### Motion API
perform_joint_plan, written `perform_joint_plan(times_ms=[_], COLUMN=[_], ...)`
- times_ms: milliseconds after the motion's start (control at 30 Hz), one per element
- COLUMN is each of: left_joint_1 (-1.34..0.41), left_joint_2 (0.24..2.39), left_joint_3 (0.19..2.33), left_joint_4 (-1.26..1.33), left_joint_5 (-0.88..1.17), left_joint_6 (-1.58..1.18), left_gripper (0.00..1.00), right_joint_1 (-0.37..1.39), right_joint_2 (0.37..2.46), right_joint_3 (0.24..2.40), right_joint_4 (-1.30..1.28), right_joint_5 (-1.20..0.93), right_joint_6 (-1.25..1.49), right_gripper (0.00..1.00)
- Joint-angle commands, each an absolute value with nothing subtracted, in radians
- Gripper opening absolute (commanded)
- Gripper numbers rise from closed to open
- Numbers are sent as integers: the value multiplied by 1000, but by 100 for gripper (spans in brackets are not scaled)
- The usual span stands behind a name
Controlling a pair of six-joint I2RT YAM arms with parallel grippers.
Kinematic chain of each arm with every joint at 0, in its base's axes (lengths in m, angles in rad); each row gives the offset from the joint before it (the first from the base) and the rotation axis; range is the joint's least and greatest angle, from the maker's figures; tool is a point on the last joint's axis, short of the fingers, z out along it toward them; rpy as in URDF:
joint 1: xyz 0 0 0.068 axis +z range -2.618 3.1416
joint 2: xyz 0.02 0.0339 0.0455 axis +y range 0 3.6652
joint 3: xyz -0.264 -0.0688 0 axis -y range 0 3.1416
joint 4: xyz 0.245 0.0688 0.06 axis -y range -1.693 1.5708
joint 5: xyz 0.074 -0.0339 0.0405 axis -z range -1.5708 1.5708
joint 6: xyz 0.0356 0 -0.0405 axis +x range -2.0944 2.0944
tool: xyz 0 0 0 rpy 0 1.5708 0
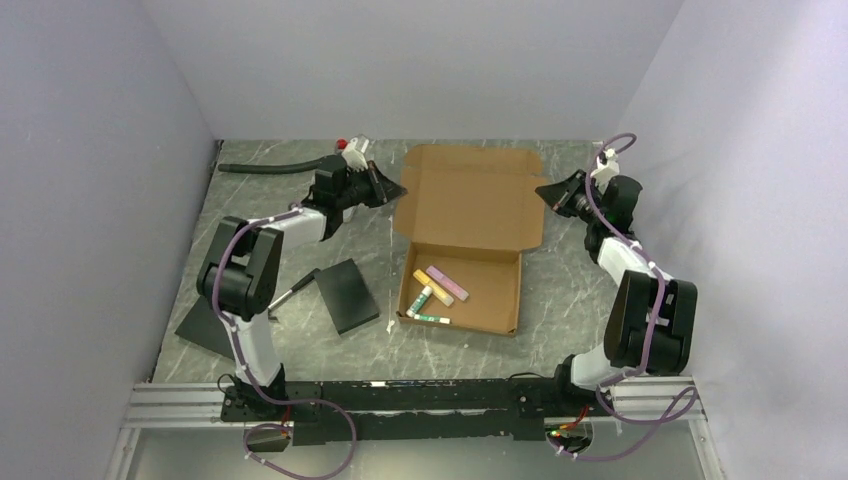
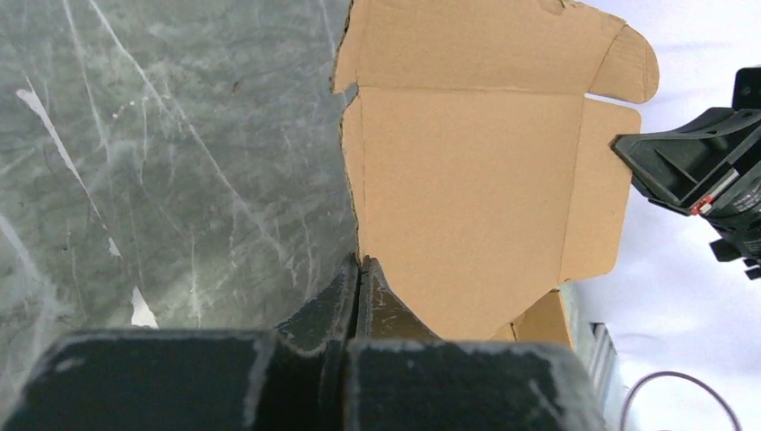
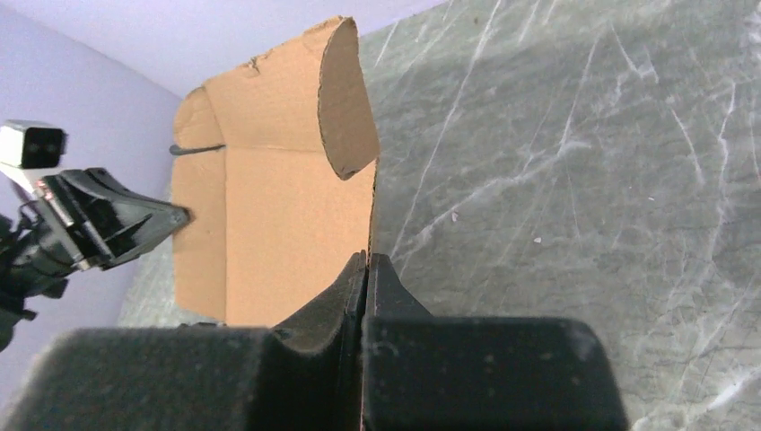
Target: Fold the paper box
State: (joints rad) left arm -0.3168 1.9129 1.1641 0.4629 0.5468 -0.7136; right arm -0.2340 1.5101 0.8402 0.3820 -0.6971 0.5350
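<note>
The paper box is brown cardboard; its shallow tray (image 1: 492, 292) lies on the table and its lid (image 1: 465, 195) stands open behind it. My left gripper (image 1: 388, 186) is shut on the lid's left side edge; in the left wrist view the gripper (image 2: 361, 263) pinches the edge of the cardboard (image 2: 467, 180). My right gripper (image 1: 545, 191) is shut on the lid's right side edge; in the right wrist view the gripper (image 3: 369, 259) grips the thin edge of the cardboard (image 3: 269, 233), with a rounded flap (image 3: 345, 99) bent inward above.
Several coloured sticks (image 1: 435, 290) lie in the tray. A black slab (image 1: 345, 295) lies left of the box, another (image 1: 208, 326) by the left arm's base, with a pen (image 1: 290, 292) between. A black hose (image 1: 270, 165) lies at the back left.
</note>
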Motion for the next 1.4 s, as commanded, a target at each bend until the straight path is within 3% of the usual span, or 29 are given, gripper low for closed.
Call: perform_joint_plan(times_ms=[0, 400, 767, 1233, 1367], left_joint_1=[-353, -534, -582, -757, -795], left_joint_2=[1804, 1679, 1688, 1648, 1646], left_joint_3=[1041, 804, 686, 604, 585], left_joint_4=[664, 1005, 1184, 1297, 1333], left_joint_5=[397, 54, 8, -227, -281], left_joint_6=[-604, -302, -266, -109, -63], left_gripper=[0, 0, 0, 0, 0], right_joint_1=[-196, -137, -82, -5, 26], right_joint_2=[1400, 1258, 1204, 1037, 1031], right_joint_3=[756, 535, 467, 484, 509], right_joint_4=[579, 915, 999, 647, 554], right_joint_5=[-652, -569, -481, -429, -413], right_joint_6=[438, 296, 223, 147, 67], right_gripper=[0, 0, 0, 1, 7])
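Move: The box lid is already half raised, pinched by its left and right edges; its middle lies about 13 cm right of the left hand and 12 cm left of the right hand, some 2 cm back and below each. The open tray is centred about 18 cm back and 11 cm right of the left hand, and 18 cm back and 14 cm left of the right, well below both. From the left hand the yellow stick is 18 back, 6 right; the pink stick 17 back, 9 right. The lid is swung up and back about its hinge towards the tray by both hands together, each keeping its edge pinched in shut fingers. The left goes back about 9 cm and rises some 4, its fingers tipping up around 40 degrees; the right goes back over 6 cm, up about 5 and some 3 to the left, tipping up about 30 degrees and rolling its left side down. ##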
